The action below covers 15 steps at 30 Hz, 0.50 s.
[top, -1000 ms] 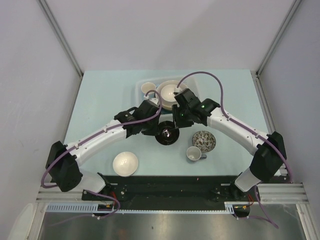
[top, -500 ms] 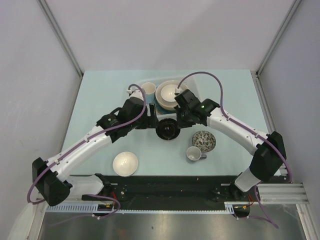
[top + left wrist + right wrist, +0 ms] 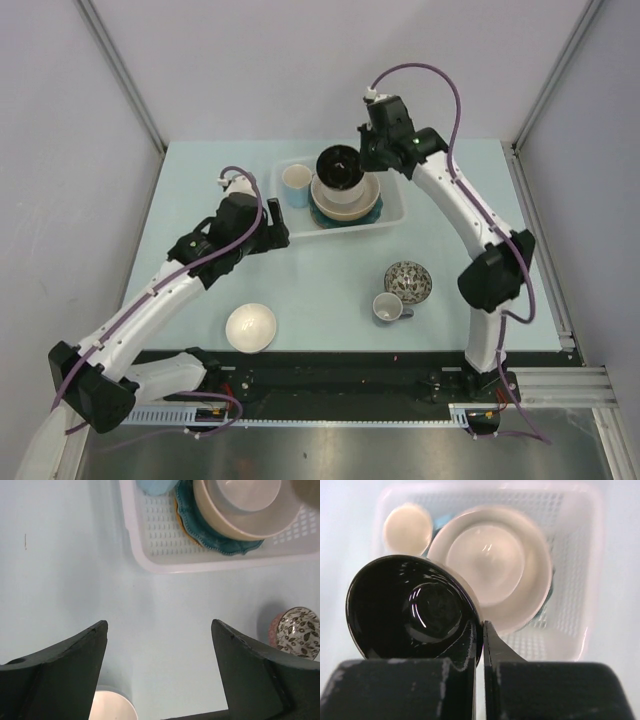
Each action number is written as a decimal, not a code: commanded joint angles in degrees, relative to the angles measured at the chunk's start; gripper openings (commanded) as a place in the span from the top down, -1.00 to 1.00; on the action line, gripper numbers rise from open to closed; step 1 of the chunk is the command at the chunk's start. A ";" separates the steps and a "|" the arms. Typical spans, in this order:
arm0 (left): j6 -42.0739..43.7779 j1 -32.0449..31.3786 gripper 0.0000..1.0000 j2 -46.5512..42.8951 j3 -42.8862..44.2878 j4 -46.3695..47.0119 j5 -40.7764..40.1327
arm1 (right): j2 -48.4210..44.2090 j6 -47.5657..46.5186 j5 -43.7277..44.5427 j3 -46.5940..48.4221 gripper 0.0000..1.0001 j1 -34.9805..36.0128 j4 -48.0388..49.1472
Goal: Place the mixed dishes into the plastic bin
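Note:
The plastic bin [image 3: 391, 207] [image 3: 161, 536] [image 3: 574, 585] holds a teal scalloped plate [image 3: 372, 211] [image 3: 199, 529] under stacked white bowls [image 3: 346, 194] [image 3: 240, 511] [image 3: 492, 560], with a small mug [image 3: 296, 184] [image 3: 407, 527] beside them. My right gripper [image 3: 360, 160] [image 3: 481, 629] is shut on the rim of the black bowl [image 3: 339, 165] [image 3: 415, 607], which hangs above the stack in the bin. My left gripper [image 3: 277, 221] [image 3: 159, 624] stands open and empty over the table, just left of the bin. On the table lie a white bowl [image 3: 250, 326] [image 3: 113, 707], a speckled bowl [image 3: 408, 281] [image 3: 298, 632] and a mug [image 3: 388, 307].
The pale blue table [image 3: 200, 200] is walled in by grey panels at the left, back and right. Both arm bases sit on the black rail [image 3: 330, 375] at the near edge. The right arm arches high over the table's right side.
My right gripper shut on the black bowl, took it from my left gripper in the air and carried it back over the bin. My left gripper opened and drew back to the left of the bin.

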 commanded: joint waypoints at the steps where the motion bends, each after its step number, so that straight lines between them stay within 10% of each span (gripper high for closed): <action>1: 1.02 0.21 -0.76 -1.41 -2.23 -0.73 0.93 | 10.23 -2.67 -2.46 13.24 1.00 -3.80 -1.70; 15: 0.41 0.38 -0.74 -1.41 -6.71 -1.17 4.26 | 18.60 -1.35 -5.45 14.16 1.00 -5.56 0.93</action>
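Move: The right hand holds the black bowl by its right rim. The white bowls nested in the bin lie about 7 cm ahead of this hand, 3 cm to its left and 16 cm below, with the blue mug some 13 cm to their left, level with them, and the teal plate just under them. The empty left hand has the loose white bowl about 12 cm back, 9 cm left and 17 cm down; from it the nested bowls are roughly 23 cm ahead and 17 cm right. Still pinching the black bowl by its rim, the right hand carries it down and forward over the nested white bowls, first mostly forward, then almost straight down, some 11 cm lower and 7 cm farther out, fingers tipping down about 10 degrees. The open left hand sinks about 5 cm and eases back towards the loose white bowl, its fingers also tipping down slightly. ##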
